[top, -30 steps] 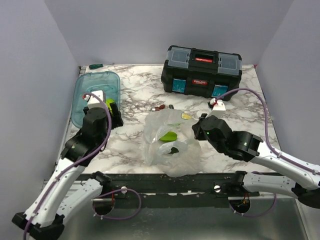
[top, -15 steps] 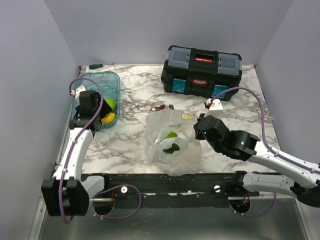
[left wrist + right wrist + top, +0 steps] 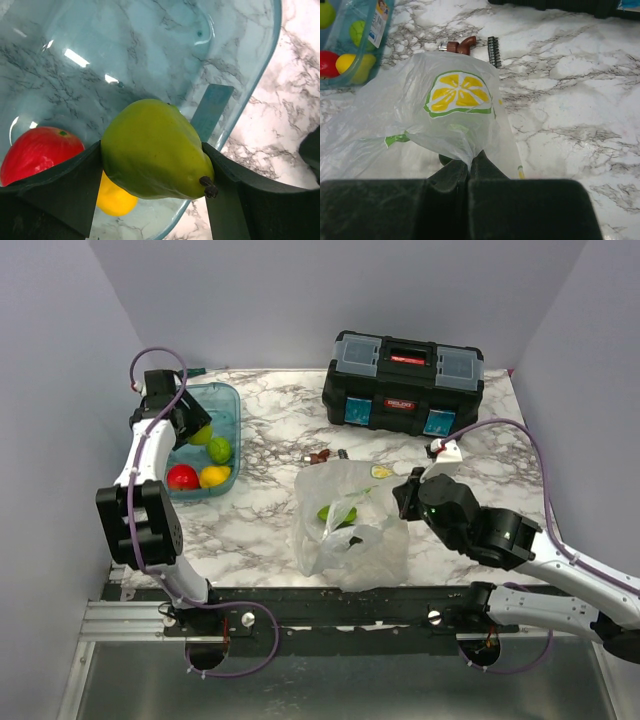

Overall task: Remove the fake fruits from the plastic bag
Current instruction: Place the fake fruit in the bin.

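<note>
The clear plastic bag (image 3: 345, 525) lies crumpled at mid-table, with a lime-green fruit (image 3: 336, 512) and a dark green one (image 3: 351, 541) showing through it. My right gripper (image 3: 403, 496) is shut on a pinched fold of the plastic bag (image 3: 455, 107) at its right side; the pinch shows at the right gripper (image 3: 472, 161). Over the teal tub (image 3: 232, 400) my left gripper (image 3: 196, 430) holds a green pear (image 3: 155, 150) between its fingers (image 3: 75, 190). Inside the tub lie a red fruit (image 3: 182, 477), a yellow fruit (image 3: 214, 476) and a lime-green fruit (image 3: 219, 449).
A black toolbox (image 3: 405, 385) stands at the back. Small brown hardware (image 3: 462, 45) and a black bit strip (image 3: 493, 50) lie just behind the bag. A green-handled tool (image 3: 190, 371) rests at the back left corner. Walls close in both sides.
My left arm has swung from the near right edge out to the far end of the tub, carrying the pear. The right gripper kept its pinch and drew slightly right.
</note>
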Controlling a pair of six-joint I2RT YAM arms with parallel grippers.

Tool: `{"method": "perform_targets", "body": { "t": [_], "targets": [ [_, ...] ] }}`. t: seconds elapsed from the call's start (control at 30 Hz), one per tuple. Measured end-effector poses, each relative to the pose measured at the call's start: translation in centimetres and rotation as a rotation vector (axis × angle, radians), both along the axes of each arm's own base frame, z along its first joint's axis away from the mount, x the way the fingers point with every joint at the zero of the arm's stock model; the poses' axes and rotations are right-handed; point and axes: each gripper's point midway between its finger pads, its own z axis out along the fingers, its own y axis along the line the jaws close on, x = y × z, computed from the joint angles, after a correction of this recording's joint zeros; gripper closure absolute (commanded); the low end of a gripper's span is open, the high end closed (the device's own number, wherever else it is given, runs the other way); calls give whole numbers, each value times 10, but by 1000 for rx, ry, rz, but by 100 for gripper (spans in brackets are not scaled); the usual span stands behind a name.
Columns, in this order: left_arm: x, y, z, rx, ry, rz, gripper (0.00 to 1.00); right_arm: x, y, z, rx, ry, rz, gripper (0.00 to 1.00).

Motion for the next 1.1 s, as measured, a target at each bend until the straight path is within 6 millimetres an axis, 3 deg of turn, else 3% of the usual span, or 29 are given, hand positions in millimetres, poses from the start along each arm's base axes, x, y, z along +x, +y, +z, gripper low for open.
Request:
{"method": "perform_targets", "body": {
  "t": [0.23,0.43,0.73,1.1],
  "targets": [
    [16,21,-17,62,131,42,100,-1,-1,3,3,0,4,99],
    [1,32,-51,88,284,105,100,-1,2,5,4,5,5,99],
    [-6,39,-83,58,428,181,100,-2,7,0,24,37,4,99],
    [-9,37,-89,11,455,208,74,-4,8,11,69,41,-2,99]
  ]
}}
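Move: Into the clear patch of bin floor, ahead of the red fruit, goes the yellow-green pear already held in the left hand; the patch lies about 4 cm left, 1 cm back and some 11 cm below that hand. The green fruit sits about 3 cm right and level, the red one about 6 cm left and 6 back, the yellow one 1 cm right and 6 back, all roughly 10 cm down. From the right hand the patch is around 49 cm left, 22 ahead, 18 below. Sinking about 9 cm into the bin while drifting some 4 cm left, the left hand carries the pear down beside the green fruit; a brief nudge forward is taken back. The wrist tips about 25 degrees further towards straight down and turns slightly counter-clockwise, slowing to a halt with the fingers still gripping the pear. ##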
